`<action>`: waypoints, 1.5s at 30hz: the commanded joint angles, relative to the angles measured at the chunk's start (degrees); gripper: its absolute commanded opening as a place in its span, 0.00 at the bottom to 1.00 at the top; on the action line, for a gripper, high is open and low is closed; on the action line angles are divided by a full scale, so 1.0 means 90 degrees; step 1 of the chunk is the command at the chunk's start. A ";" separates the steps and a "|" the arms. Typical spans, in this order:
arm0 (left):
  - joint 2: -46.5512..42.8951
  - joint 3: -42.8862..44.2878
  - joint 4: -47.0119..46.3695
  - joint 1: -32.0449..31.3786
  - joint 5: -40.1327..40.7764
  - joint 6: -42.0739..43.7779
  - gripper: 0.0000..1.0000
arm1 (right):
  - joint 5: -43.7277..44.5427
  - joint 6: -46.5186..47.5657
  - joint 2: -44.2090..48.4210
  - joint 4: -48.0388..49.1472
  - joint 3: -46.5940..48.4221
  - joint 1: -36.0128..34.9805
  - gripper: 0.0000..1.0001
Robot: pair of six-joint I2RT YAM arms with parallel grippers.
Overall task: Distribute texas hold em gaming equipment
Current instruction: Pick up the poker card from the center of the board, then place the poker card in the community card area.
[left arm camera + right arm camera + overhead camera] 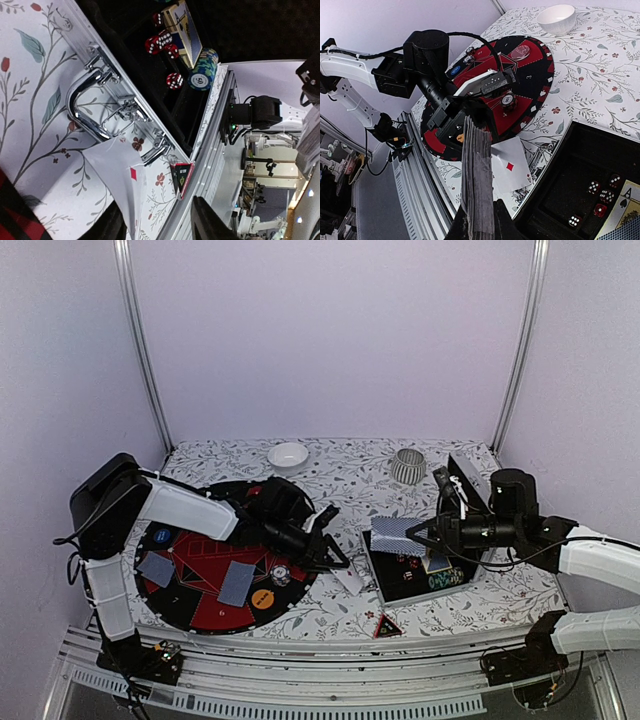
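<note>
My left gripper (338, 552) (157, 212) hangs low over the table, just right of the round black-and-red mat (200, 560). Its jaws stand apart. A face-up ace of diamonds (117, 167) (512, 165) lies tilted on the cloth, one end against the left finger (107, 227). My right gripper (420, 532) (477, 222) is shut on a deck of patterned-back cards (395, 533) (477, 185), held on edge above the open black case (400, 585). Two cards (237, 583) lie face down on the mat, with an orange disc (262, 598) and a blue disc (162, 536). A red triangular marker (388, 626) (182, 175) sits by the table's near edge.
The case holds red dice (160, 42), a striped chip stack (204, 70) and a card box (185, 30); its metal handle (87, 107) faces the ace. A white bowl (288, 454) and a ribbed grey cup (408, 466) stand at the back.
</note>
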State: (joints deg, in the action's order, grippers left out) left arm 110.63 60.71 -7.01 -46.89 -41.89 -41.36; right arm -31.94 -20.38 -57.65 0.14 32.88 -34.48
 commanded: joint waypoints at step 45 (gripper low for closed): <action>-0.1445 0.2650 0.8148 0.2942 0.2790 0.5161 0.00 | -0.0270 0.1617 -0.0187 -0.0627 0.1093 0.0022 0.02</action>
State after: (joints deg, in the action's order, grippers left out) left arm 96.77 86.91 68.12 -20.64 -8.82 0.56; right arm -33.04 -7.27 -58.63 -6.24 40.88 -34.48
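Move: The poker card to grip is tilted at the left gripper's open fingers, its middle about 2 cm to their right, 2 cm back and 2 cm below. The case handle is 4 cm right, level fore and aft; the nearest chip stack is 14 cm left, also level; the board's middle is 26 cm left and 5 cm ahead, all some 6 cm lower. From the right gripper, the card lies about 11 cm left, 3 cm back and 14 cm below. Shut the left fingers on the poker card, then lift it and swing it about 27 cm left and some 9 cm forward across the board, arching roughly 15 cm up before sinking about halfway back. Roll the wrist nearly 50 degrees so the fingers point down. Keep the right gripper shut on its card stack, easing it up about 4 cm. ##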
